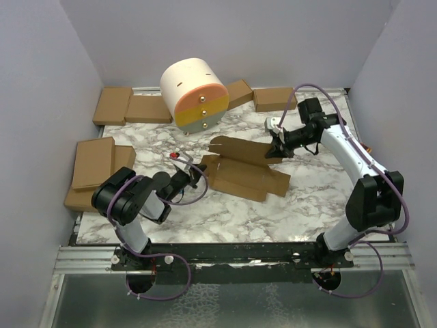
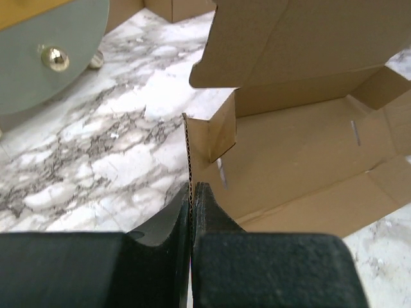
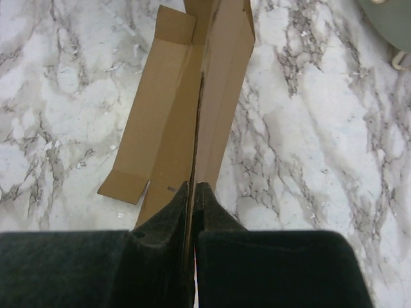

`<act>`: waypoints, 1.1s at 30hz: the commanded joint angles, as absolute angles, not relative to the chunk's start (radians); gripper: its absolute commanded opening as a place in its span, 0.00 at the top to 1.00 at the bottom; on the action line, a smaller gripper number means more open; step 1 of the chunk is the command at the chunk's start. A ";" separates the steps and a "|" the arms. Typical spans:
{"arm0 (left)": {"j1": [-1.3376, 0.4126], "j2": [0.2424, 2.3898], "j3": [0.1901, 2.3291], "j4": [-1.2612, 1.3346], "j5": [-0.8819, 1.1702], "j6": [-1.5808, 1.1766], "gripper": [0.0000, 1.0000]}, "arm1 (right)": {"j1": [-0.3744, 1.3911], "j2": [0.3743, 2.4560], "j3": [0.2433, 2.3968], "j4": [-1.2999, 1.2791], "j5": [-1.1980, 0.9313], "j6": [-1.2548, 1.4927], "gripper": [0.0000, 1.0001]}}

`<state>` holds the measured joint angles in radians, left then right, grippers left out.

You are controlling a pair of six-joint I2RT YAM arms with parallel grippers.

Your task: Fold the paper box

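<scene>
The paper box (image 1: 242, 174) is a brown die-cut cardboard sheet, partly folded, in the middle of the marble table (image 1: 300, 205). My left gripper (image 1: 199, 179) is shut on the sheet's raised left wall. In the left wrist view, that wall's corrugated edge runs upright between the closed fingers of the left gripper (image 2: 191, 189), with the paper box (image 2: 302, 154) open to the right. My right gripper (image 1: 276, 152) is shut on the raised far-right panel. In the right wrist view, the right gripper (image 3: 194, 187) pinches the thin edge of the paper box (image 3: 167, 122), which stretches away from it.
A round cream, orange and grey drawer unit (image 1: 194, 94) stands behind the sheet, and its knob (image 2: 54, 59) shows in the left wrist view. Ready-made brown boxes lie at the back left (image 1: 130, 106), left (image 1: 95, 164) and back right (image 1: 273, 99). White walls surround the table.
</scene>
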<state>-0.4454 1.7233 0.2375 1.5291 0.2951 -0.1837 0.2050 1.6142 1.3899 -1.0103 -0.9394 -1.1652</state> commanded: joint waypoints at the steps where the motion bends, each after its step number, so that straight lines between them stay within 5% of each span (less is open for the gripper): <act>1: -0.451 1.721 0.180 1.700 0.328 -0.130 1.00 | 0.243 1.522 1.302 -0.996 -0.974 -1.259 0.99; 9: -0.451 1.665 0.150 1.689 0.355 -0.106 1.00 | 0.262 1.470 1.270 -0.927 -0.922 -1.211 0.99; 15: -0.451 1.591 0.214 1.585 0.385 -0.112 0.90 | 0.262 1.516 1.444 -0.912 -0.841 -1.216 0.99; 19: -0.449 1.523 0.241 1.481 0.395 -0.111 0.66 | 0.261 1.525 1.501 -0.900 -0.792 -1.247 0.99; 24: -0.416 1.430 0.186 1.476 0.341 -0.195 0.51 | 0.261 1.502 1.477 -0.879 -0.739 -1.291 0.99; 33: -0.333 1.131 0.117 1.161 0.281 -0.358 0.43 | 0.262 1.412 1.300 -0.753 -0.683 -1.322 0.99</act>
<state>-0.3473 1.2526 0.1230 1.3499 0.3233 -0.2852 0.2546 1.4605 1.3437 -0.8268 -0.7216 -1.2957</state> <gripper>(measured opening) 0.570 0.016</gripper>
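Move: Both hands already pinch the paper box: the left hand its left end flap, the right hand the right end of the raised lid. The box body lies about 13 cm right, 1 cm back and 3 cm below the left hand; the lid's middle is 13 cm right, 4 ahead and 5 up. The blue block lies some 10 cm left, 2 back and 9 below, and the drawer cabinet about 23 ahead, 3 left. From the right hand, the box body is roughly 10 cm left, 2 back and 10 down. Still pinching the end flap, the left hand sinks and draws back some 2.5 cm, then opens its fingers past half and comes free of the flap, rising about 10 cm from its low point with the fingertips tipping up, then swinging left away from the box. The right hand keeps its grip on the lid, first drawing back 4 cm, then going forward some 7 cm and up before sinking again by about 3 cm, the hand rolling some 25 degrees about its finger line so that its upper side leans back towards the robot. ##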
